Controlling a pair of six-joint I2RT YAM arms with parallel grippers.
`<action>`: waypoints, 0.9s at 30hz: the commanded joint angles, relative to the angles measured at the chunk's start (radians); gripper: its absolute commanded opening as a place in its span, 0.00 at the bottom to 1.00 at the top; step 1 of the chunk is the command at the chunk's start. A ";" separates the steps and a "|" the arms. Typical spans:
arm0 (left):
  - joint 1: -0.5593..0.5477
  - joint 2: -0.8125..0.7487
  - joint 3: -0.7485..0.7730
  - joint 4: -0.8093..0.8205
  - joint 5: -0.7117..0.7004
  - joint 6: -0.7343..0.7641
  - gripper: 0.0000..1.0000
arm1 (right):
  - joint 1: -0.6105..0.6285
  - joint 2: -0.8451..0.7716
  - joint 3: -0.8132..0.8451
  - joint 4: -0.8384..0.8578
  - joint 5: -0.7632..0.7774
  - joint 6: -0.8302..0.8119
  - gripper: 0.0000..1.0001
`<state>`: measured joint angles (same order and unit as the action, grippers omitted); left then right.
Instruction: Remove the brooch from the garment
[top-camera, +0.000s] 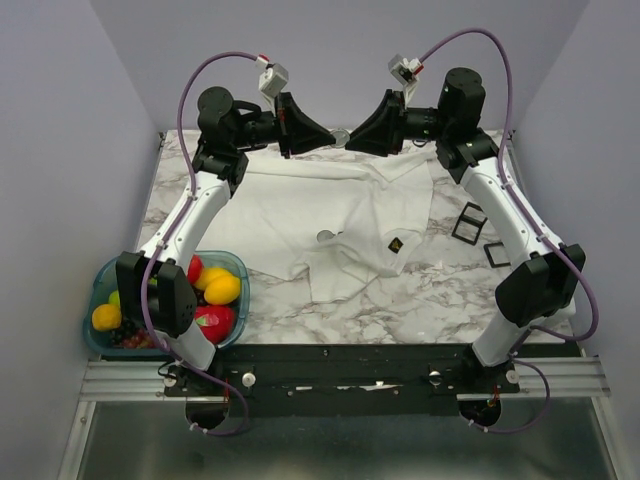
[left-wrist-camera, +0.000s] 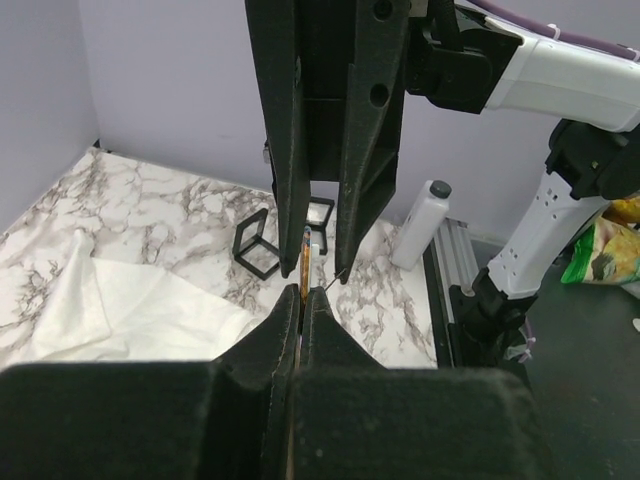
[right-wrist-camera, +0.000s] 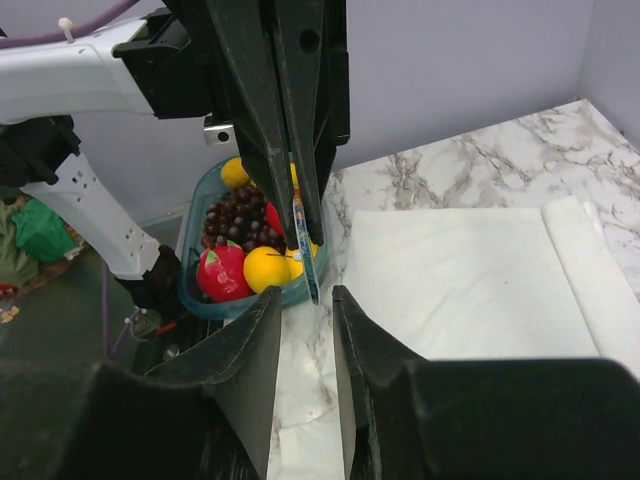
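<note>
The brooch hangs in the air at the back middle, off the garment. It shows edge-on in both wrist views, as a thin orange-edged disc and a blue-white one with a pin sticking out. My left gripper is shut on it and reaches in from the left. My right gripper faces it from the right, open, with its fingers standing either side of the brooch's free edge and apart from it. The white garment lies spread on the marble below, its dark diamond logo facing up.
A teal bowl of toy fruit sits at the near left. Two black square frames lie right of the garment. A small grey round thing rests on the cloth. A white bottle stands on the table near its edge.
</note>
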<state>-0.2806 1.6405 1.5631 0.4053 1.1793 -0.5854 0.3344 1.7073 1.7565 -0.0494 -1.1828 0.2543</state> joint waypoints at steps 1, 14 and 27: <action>-0.015 0.008 -0.001 0.029 0.037 -0.008 0.00 | 0.002 -0.020 -0.014 0.039 0.011 0.034 0.29; -0.019 0.013 0.009 0.010 0.043 0.012 0.13 | -0.001 -0.005 -0.035 0.102 0.006 0.088 0.00; -0.023 0.013 0.005 0.017 0.059 0.029 0.21 | -0.018 0.011 -0.045 0.145 0.009 0.143 0.00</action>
<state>-0.2970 1.6520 1.5631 0.4095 1.2064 -0.5697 0.3229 1.7077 1.7203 0.0582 -1.1805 0.3782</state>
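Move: The brooch, still gripped in the left fingertips, stands about 2 cm to the left of the right hand, some 1 cm farther out and level in height. From the left hand it is about 2 cm to the right. The garment's middle lies roughly 38 cm below the right hand and 4 cm to its left; its dark badge is about 14 cm right of that hand, 6 cm back and equally far down. Nearly still, the right fingers close and pinch the brooch; the left sinks back about 1 cm, opening a quarter. ##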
